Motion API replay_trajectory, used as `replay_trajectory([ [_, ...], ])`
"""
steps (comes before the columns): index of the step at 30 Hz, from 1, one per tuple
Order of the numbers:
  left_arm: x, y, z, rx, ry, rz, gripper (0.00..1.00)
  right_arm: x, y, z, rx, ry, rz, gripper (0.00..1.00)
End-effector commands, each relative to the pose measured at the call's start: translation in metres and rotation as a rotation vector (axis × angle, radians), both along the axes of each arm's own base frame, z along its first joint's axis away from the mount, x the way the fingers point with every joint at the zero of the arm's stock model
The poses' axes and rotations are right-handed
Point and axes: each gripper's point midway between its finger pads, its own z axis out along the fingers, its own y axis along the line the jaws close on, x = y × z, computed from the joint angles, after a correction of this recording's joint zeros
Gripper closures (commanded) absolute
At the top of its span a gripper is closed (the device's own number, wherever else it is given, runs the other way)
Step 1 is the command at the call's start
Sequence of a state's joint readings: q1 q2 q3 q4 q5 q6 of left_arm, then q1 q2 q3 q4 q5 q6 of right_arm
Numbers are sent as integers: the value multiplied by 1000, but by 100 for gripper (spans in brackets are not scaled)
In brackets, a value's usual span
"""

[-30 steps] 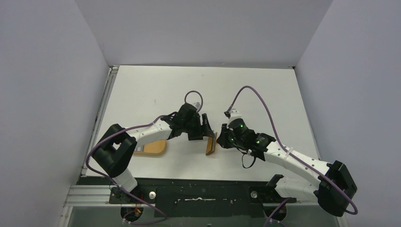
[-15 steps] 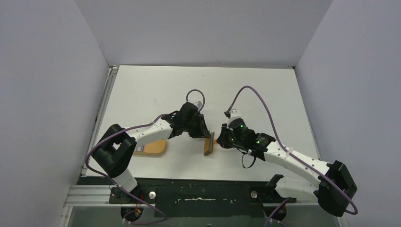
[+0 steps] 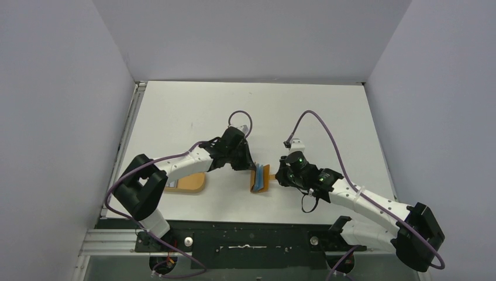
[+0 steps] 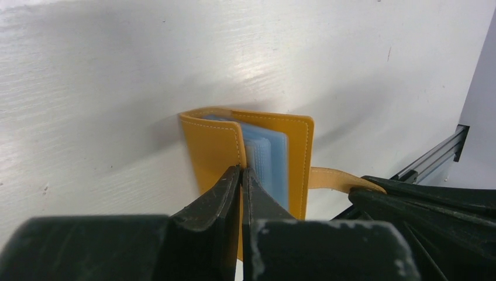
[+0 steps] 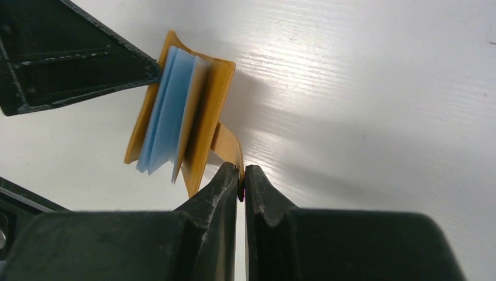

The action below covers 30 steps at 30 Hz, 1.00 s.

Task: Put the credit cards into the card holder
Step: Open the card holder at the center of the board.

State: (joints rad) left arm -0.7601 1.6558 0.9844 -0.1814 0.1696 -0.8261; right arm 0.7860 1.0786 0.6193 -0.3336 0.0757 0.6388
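The card holder, tan-orange leather, hangs open between my two grippers at the table's near middle. Its pale blue inner sleeves fan out between the covers. My left gripper is shut on the edge of the left cover. My right gripper is shut on the little closure tab that sticks out from the other cover. In the top view the left gripper and right gripper flank the holder. A pale card edge shows on the orange tray, mostly hidden under the left arm.
The orange oval tray lies at the near left, beneath the left forearm. A metal rail runs along the table's left edge. Grey walls enclose the table on three sides.
The left gripper has shut on the holder's left cover. The right gripper has drawn the tab rightward, and the holder has spread open so its blue sleeves show.
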Motion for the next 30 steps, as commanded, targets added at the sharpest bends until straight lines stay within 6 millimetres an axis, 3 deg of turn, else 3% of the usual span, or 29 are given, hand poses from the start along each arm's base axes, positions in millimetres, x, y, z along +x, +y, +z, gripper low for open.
replay_trajectory([
  [1, -5, 18, -2, 82, -15, -2, 100, 9, -12, 5, -20, -42, -74, 100],
  [13, -9, 40, -30, 207, 18, 32, 100, 0, -38, -27, -145, 46, -159, 99],
  [18, -10, 42, -36, 220, 26, 36, 100, -4, -46, -33, -173, 68, -174, 68],
  [22, -9, 40, -35, 209, 23, 32, 100, -6, -51, -28, -181, 62, -183, 47],
  [27, -10, 35, -32, 186, 22, 23, 100, -5, -60, -2, -192, 13, -194, 37],
  [30, -10, 33, -31, 175, 22, 21, 100, -5, -52, 24, -149, -32, -152, 36],
])
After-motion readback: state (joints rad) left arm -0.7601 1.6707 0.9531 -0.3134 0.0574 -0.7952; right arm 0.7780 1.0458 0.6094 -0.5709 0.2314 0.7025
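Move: The left gripper already grips the upper edge of the card holder's left cover; the half-open holder, standing on its spine, has its middle about 3 cm back, 3 cm right and 3 cm below that hand. The right gripper pinches the strap; the holder's middle is some 6 cm to its left, level fore-and-aft and roughly 4 cm below. From the left hand the tray lies about 29 cm left, 5 cm back and 6 cm down. Spread the grippers apart and down towards the board: keep the left fingers shut on the left cover and take it about 4 cm left and nearly as far down, fingers tipping steeper. Meanwhile draw the strap right and down with the right gripper, then open its fingers near the bottom, still drifting right (some 5 cm in all) and lifting slightly at the end. ##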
